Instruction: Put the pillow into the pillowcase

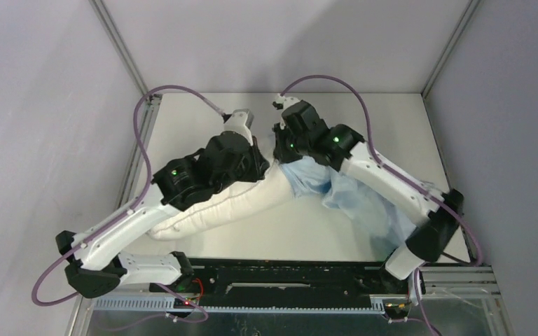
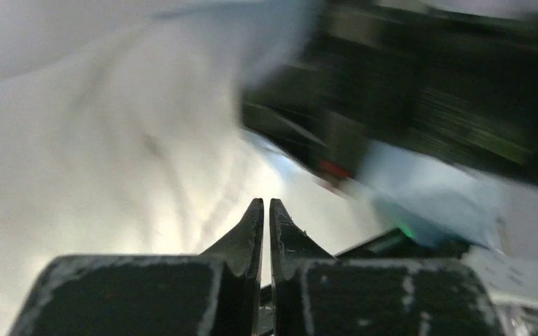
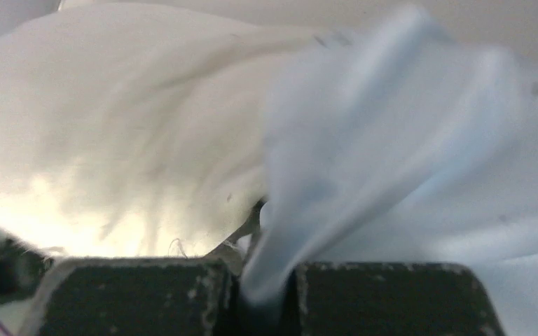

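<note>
The white pillow lies slantwise from the near left toward the table's middle. Its far right end meets the light blue pillowcase, which is bunched under my right arm. My two grippers are close together at that junction. The left gripper is shut just above the pillow, and nothing shows between its fingers. My right gripper is shut on a fold of the pillowcase, which runs down between its jaws. The pillow bulges right beside them on the left.
The white table is walled in by grey panels with metal posts at the back corners. Purple cables loop over both arms. A black rail with the arm bases runs along the near edge.
</note>
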Tool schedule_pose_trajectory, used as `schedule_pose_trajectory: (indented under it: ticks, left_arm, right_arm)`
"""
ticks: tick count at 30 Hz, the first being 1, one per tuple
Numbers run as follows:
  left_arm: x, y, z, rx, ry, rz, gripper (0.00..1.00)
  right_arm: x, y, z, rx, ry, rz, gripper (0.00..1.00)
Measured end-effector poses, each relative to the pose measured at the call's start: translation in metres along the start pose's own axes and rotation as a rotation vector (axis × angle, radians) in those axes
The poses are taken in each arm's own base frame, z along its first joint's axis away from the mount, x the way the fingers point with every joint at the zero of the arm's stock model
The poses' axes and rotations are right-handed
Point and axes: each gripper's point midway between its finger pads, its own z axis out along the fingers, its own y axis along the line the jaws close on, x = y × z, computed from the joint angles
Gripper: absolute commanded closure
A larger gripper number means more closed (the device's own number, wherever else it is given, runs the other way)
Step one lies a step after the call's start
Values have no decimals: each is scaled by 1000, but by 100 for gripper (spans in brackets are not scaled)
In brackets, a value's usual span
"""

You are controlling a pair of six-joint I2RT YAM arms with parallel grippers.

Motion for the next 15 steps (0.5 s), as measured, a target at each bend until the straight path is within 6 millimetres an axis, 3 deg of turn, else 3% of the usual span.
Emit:
schedule_pose_trajectory:
  ticks: [2, 5, 7, 10, 15]
  left_arm:
    - [-13, -26, -18, 107, -5, 8, 64]
    - [-32, -42, -35, 174, -22, 36, 33]
    - [-42, -44, -42, 181, -39, 67, 20]
    - [-44, -30, -46, 128, -41, 127, 2]
    - [-22, 14, -34, -33, 7, 241, 0]
  right_arm:
    - [0, -17, 27, 7, 31, 52, 100]
    - [4, -31, 62, 2, 60, 109, 100]
    - [8, -36, 74, -7, 79, 132, 100]
    - [11, -42, 80, -16, 95, 162, 100]
    - [9, -50, 80, -12, 98, 181, 100]
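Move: The left hand, shut and high up, has the pillow's middle about 11 cm to its left and 20 cm below. The pillow's raised end is some 3 cm to its right and 8 cm below; the pillowcase rim held in the right fingers is about 6 cm to its right and 4 cm farther out. From the right hand, that pillow end is about 4 cm left, 2 cm back and 7 cm below; the pillowcase's middle hangs some 18 cm right, 4 cm back and 20 cm lower. Still pinching the pillowcase rim, the right hand drives down about 7 cm and forward some 6 cm past the pillow's raised end, fingers tipping down about 10 degrees, and slows almost to a stop. The left hand opens wide as it rises about 7 cm, then swings roughly 5 cm left and sinks 4 cm back towards the pillow, rolling its left side up. ##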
